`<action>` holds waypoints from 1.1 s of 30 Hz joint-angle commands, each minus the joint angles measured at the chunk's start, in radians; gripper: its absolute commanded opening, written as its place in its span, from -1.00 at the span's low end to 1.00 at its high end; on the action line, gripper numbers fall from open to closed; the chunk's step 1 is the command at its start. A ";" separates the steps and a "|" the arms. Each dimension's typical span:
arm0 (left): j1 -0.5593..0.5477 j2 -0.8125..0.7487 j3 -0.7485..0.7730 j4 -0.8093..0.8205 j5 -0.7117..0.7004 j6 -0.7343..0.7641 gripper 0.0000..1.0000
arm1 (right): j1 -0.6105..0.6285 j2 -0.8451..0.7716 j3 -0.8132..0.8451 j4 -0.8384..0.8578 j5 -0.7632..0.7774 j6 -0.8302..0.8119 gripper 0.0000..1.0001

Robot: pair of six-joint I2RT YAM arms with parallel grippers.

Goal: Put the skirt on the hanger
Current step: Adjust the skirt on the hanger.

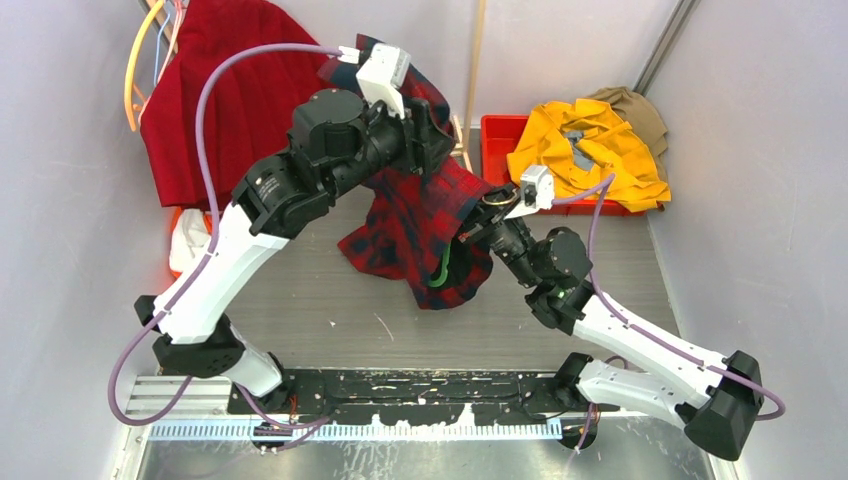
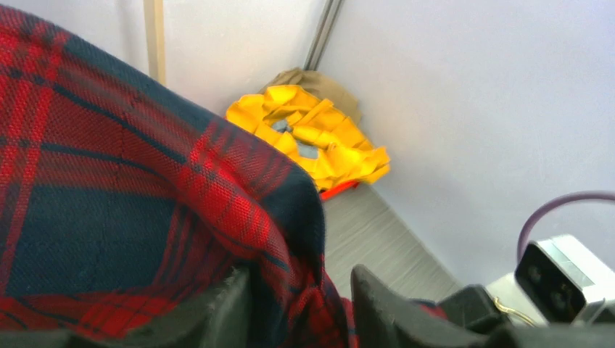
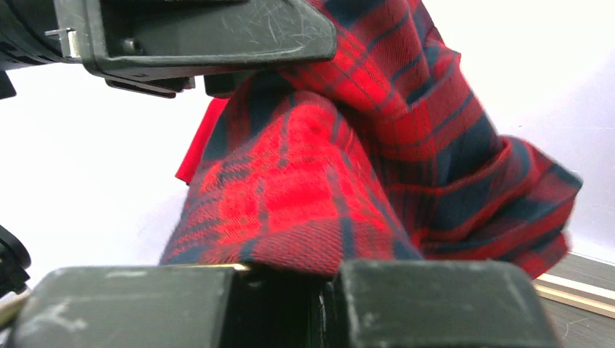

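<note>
The skirt, plain bright red and pleated, hangs against the back left wall, and a strip of it shows in the right wrist view. I cannot make out its hanger. Both grippers are on a red-and-black plaid shirt lifted over the middle of the table, not on the skirt. My left gripper is half open at the shirt's upper part. My right gripper is shut on its hem from the right.
A green hanger peeks from under the plaid shirt. Thin orange and pale loops hang left of the skirt. A red bin at the back right holds yellow and tan clothes. A wooden rod leans on the back wall.
</note>
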 commanded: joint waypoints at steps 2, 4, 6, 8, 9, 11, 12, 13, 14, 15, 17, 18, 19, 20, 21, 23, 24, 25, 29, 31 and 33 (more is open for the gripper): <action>-0.042 -0.018 -0.028 0.040 0.173 -0.090 0.56 | 0.010 0.028 0.030 0.122 -0.099 -0.056 -0.97; -0.041 -0.015 -0.032 0.050 0.183 -0.109 0.89 | 0.010 0.036 0.037 0.112 -0.112 -0.061 -0.97; -0.041 -0.016 -0.042 0.078 0.201 -0.132 0.93 | 0.010 0.041 0.045 0.103 -0.116 -0.062 -0.97; -0.041 0.004 -0.015 0.054 0.203 -0.145 0.95 | 0.010 0.043 0.041 0.115 -0.117 -0.062 -0.97; -0.041 0.016 0.001 0.031 0.199 -0.146 0.96 | 0.010 0.040 0.041 0.111 -0.116 -0.063 -0.97; -0.040 0.028 0.007 0.008 0.193 -0.152 0.98 | 0.010 0.033 0.036 0.122 -0.109 -0.066 -0.97; -0.040 0.029 -0.001 0.008 0.194 -0.156 0.99 | 0.010 0.031 0.035 0.124 -0.105 -0.070 -0.97; -0.041 0.030 -0.010 0.009 0.200 -0.163 1.00 | 0.010 0.029 0.035 0.128 -0.101 -0.073 -0.97; -0.040 0.031 -0.017 0.005 0.204 -0.167 1.00 | 0.010 0.028 0.034 0.136 -0.098 -0.078 -0.97; -0.041 0.033 -0.025 0.000 0.204 -0.170 1.00 | 0.010 0.027 0.034 0.143 -0.095 -0.081 -0.97; -0.041 0.024 -0.041 -0.024 0.183 -0.165 0.99 | 0.010 0.021 0.034 0.145 -0.085 -0.087 -0.97; -0.040 0.006 -0.065 -0.020 0.166 -0.159 0.99 | 0.010 0.016 0.034 0.146 -0.081 -0.090 -0.97; -0.040 -0.017 -0.093 -0.003 0.144 -0.154 0.99 | 0.010 0.013 0.036 0.136 -0.078 -0.094 -0.97; -0.039 -0.046 -0.138 0.019 0.123 -0.145 0.99 | 0.010 0.010 0.036 0.124 -0.074 -0.097 -0.97; -0.035 -0.071 -0.161 0.040 0.104 -0.135 0.99 | 0.010 0.009 0.034 0.118 -0.072 -0.099 -0.97; -0.028 -0.111 -0.174 0.056 0.057 -0.099 0.99 | 0.010 0.006 0.028 0.105 -0.067 -0.098 -0.97; -0.027 -0.131 -0.182 0.069 0.031 -0.079 0.99 | 0.010 0.003 0.025 0.102 -0.067 -0.094 -0.97; -0.025 -0.148 -0.184 0.078 0.009 -0.059 0.99 | 0.010 0.003 0.021 0.103 -0.069 -0.091 -0.97; -0.002 -0.155 -0.117 0.038 -0.013 0.001 0.99 | 0.010 -0.005 0.012 0.101 -0.071 -0.081 -0.97; 0.014 -0.145 -0.078 0.010 0.006 0.008 0.99 | 0.010 -0.006 0.011 0.101 -0.072 -0.078 -0.97; 0.023 -0.140 -0.054 -0.005 0.009 0.019 0.99 | 0.010 -0.006 0.012 0.095 -0.077 -0.077 -0.97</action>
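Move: The left fingers hold a fold of the plaid skirt. The green hanger, which the right fingers still pinch along with the skirt's edge, lies about 4 cm back from the left hand, 2 cm to its right and 8 cm lower. Around the right hand, the hanger's gold hook stands some 4 cm right, 1 cm back and 5 cm above, while the hanger's green end hangs roughly 3 cm left, 2 cm back and 6 cm below. The red skirt hangs about 28 cm left of the left hand, 5 cm ahead and 12 cm below. Opening wide first, the left hand lets go of its fold of plaid skirt with barely a shift, then sinks about 3 cm beside the loosened cloth and swings left and a little back, rising again at the end with its fingers still spread around the cloth. The right hand keeps its pinch on the hanger and skirt edge and lowers them about 3 cm, drifting slightly left. ##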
